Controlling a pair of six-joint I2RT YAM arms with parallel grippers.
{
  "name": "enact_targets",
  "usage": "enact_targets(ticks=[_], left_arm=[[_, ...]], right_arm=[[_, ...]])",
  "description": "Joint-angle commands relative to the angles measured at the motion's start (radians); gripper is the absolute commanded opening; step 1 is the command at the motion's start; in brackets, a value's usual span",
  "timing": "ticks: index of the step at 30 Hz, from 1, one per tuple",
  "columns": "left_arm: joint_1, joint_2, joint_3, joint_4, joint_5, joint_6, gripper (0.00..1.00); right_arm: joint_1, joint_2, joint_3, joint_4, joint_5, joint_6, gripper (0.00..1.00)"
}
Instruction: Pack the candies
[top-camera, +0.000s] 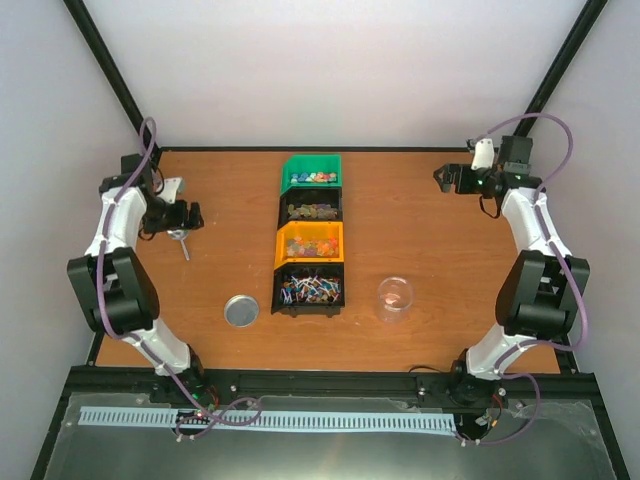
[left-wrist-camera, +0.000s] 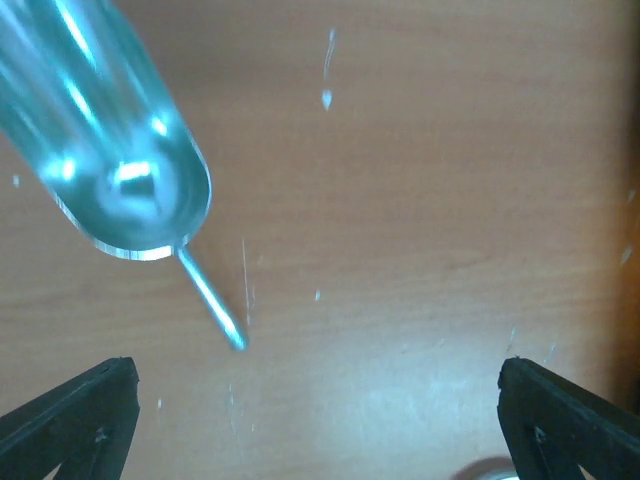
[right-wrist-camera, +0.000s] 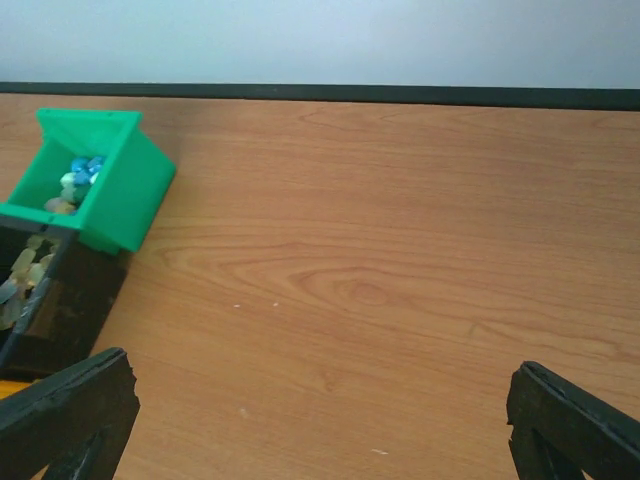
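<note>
The candies lie in a column of four bins at mid-table: mixed blue ones in the green bin (top-camera: 300, 165), brownish-gold (top-camera: 311, 211) in a black bin, orange-yellow (top-camera: 312, 243) in the orange bin, red-blue-white (top-camera: 312, 290) in the nearest black bin. My left gripper (top-camera: 186, 215) hangs open at the far left, just above the small metal scoop (top-camera: 181, 240). In the left wrist view the scoop (left-wrist-camera: 110, 150) lies ahead of the open gripper (left-wrist-camera: 320, 430), nothing between the fingers. My right gripper (top-camera: 448, 178) stands open at the far right over bare wood. The right wrist view shows the green bin (right-wrist-camera: 120, 195) with candies (right-wrist-camera: 80, 172).
A round silver lid (top-camera: 241, 310) lies left of the nearest bin. A clear empty cup (top-camera: 395, 298) stands to its right. Black frame posts run along the back corners, and the table's far edge (right-wrist-camera: 330, 93) meets a white wall.
</note>
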Motion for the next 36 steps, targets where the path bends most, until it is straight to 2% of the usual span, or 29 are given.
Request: enact_targets(ticks=[1, 9, 15, 19, 31, 36], left_arm=[[-0.015, -0.114, -0.125, 0.042, -0.097, -0.015, 1.0], [-0.025, -0.188, -0.271, 0.104, -0.208, -0.004, 1.0], [-0.028, -0.137, -0.297, 0.19, -0.252, -0.02, 1.0], [-0.029, -0.094, -0.31, 0.271, -0.267, -0.043, 0.96], [-0.031, 0.051, -0.356, 0.491, -0.358, -0.056, 0.74], [-0.032, 0.077, -0.398, 0.58, -0.403, -0.043, 0.55]], right_arm=[[0.034, -0.063, -0.032, -0.014, 0.006, 0.019, 1.0], [0.068, -0.096, -0.054, -0.021, 0.016, 0.041, 1.0], [0.075, -0.098, -0.039, -0.033, 0.024, 0.045, 1.0], [0.077, -0.098, -0.023, -0.038, 0.053, 0.033, 1.0], [0.081, -0.053, 0.063, -0.1, 0.117, 0.037, 1.0], [0.083, -0.043, 0.077, -0.111, 0.109, 0.009, 1.0]])
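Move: The scoop's handle lies on the table about 4 cm to the left of my open left hand, 2 cm back and some 13 cm below. Its bowl is about 6 cm ahead and 7 cm left, equally low. The silver lid sits roughly 16 cm back and 10 cm right, the yellow bin about level and 28 cm right. From my right hand the handle is some 62 cm left, 12 cm back. I bring my left hand down around the scoop's handle: first back about 6 cm while sinking, then forward again, left and steeply down, ending some 11 cm lower and 5 cm farther left. Its left side rolls up nearly 20 degrees as the fingers close to a bit over half, the handle between them. My right hand, open and empty, eases slightly left, then rises a little. ##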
